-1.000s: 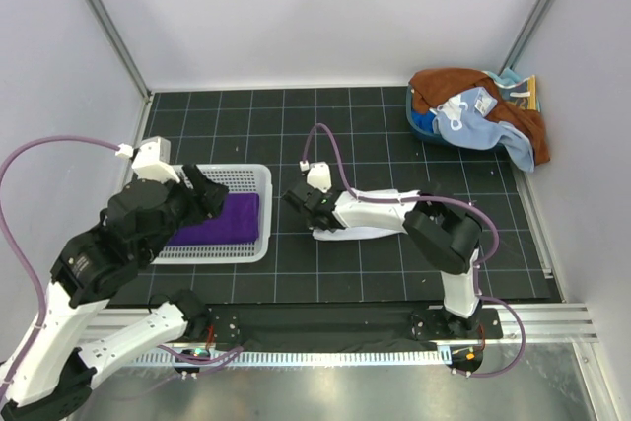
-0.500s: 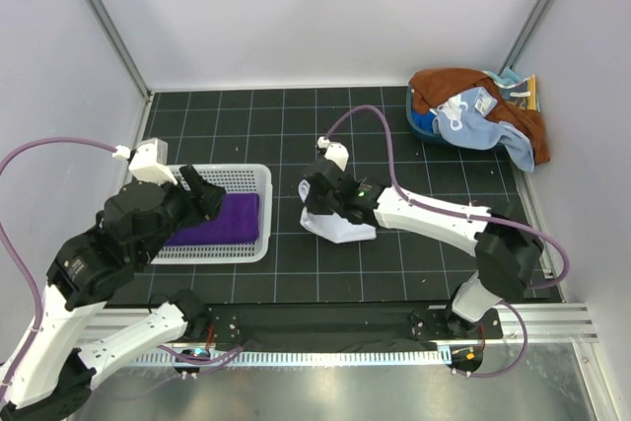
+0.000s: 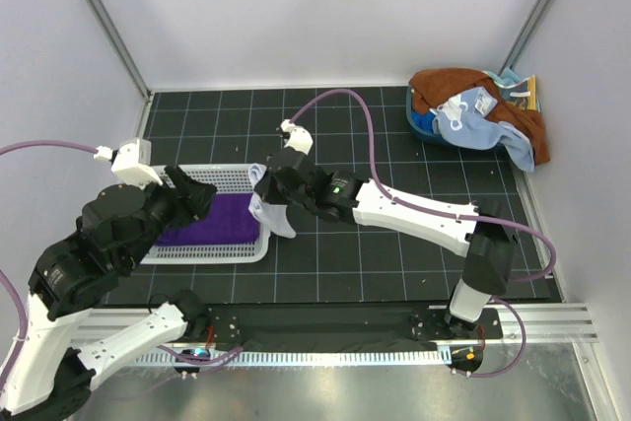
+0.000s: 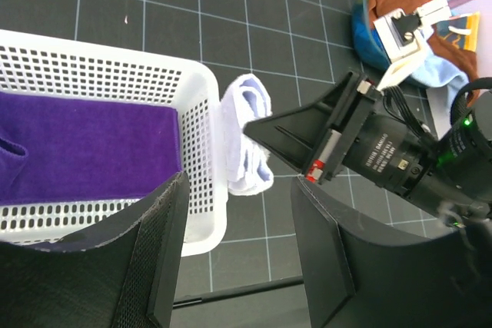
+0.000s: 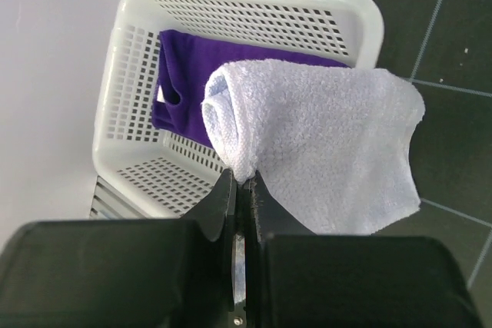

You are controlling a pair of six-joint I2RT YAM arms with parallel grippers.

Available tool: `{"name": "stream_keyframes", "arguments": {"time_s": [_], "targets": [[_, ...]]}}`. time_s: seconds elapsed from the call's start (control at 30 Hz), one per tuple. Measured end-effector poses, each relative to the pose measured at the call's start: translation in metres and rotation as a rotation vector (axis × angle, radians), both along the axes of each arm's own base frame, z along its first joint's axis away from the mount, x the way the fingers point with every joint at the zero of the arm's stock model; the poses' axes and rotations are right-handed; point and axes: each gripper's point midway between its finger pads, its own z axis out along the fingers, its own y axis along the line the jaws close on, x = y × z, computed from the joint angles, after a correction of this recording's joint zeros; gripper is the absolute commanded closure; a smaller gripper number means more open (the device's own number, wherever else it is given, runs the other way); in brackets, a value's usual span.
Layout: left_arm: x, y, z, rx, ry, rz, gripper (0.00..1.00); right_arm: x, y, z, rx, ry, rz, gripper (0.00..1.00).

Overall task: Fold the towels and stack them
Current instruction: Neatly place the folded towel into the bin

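Observation:
A folded white towel (image 3: 271,214) (image 5: 323,136) (image 4: 246,136) hangs in the air just right of the white basket (image 3: 258,176), pinched in my shut right gripper (image 3: 276,189) (image 5: 246,180). A folded dark purple towel (image 3: 212,219) (image 4: 77,144) (image 5: 192,59) lies flat inside the basket. My left gripper (image 3: 192,199) (image 4: 238,266) hovers open over the basket's near right corner, nothing between its fingers. A heap of towels, rust-brown (image 3: 444,86) and light blue (image 3: 483,120), lies at the far right corner.
The basket (image 4: 196,82) (image 5: 361,17) sits at the left of the black gridded table (image 3: 394,263). Grey walls close in left, right and behind. The rust-brown and blue heap (image 4: 400,13) also shows in the left wrist view, behind my right arm (image 4: 400,159).
My right gripper has lifted the white towel off the table's middle and carried it left to the basket's right edge. The left arm has shifted slightly left.

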Motion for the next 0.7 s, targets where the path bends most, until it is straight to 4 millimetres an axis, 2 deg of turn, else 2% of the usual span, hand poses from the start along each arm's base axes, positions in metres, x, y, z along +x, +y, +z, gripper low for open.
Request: {"name": "stream_keyframes", "arguments": {"time_s": [0.3, 0.5, 0.7], "targets": [[-0.003, 0.007, 0.018, -0.03, -0.035, 0.018, 0.44, -0.011, 0.028, 0.018, 0.05, -0.011, 0.03, 0.99], [-0.009, 0.015, 0.048, -0.085, -0.098, 0.029, 0.45, -0.013, 0.05, 0.039, 0.098, -0.029, 0.049, 0.99], [-0.015, 0.021, 0.07, -0.123, -0.145, 0.031, 0.45, -0.007, 0.079, 0.046, 0.127, -0.039, 0.064, 0.99]]}}
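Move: The right hand, holding the white towel's folded end, has the bin's middle about 16 cm to its left, 2 cm nearer the base and some 17 cm below. The bin's right rim is almost under this hand, 1 cm to its right and 12 cm down. The purple towel inside lies about 15 cm left, 3 cm back and 20 cm down. From the left hand, the bin's middle is roughly 8 cm left, 6 cm ahead and 30 cm below. Leftward and climbing, the right hand carries the white towel from the bin's right rim in over the bin, about 8 cm left and 4–5 cm up, with a slight roll lifting its left side; the shut fingers keep their pinch on the towel's end. Meanwhile the left hand, empty and open, rises some 7 cm and drifts a little left and back, tipping its fingers up. ##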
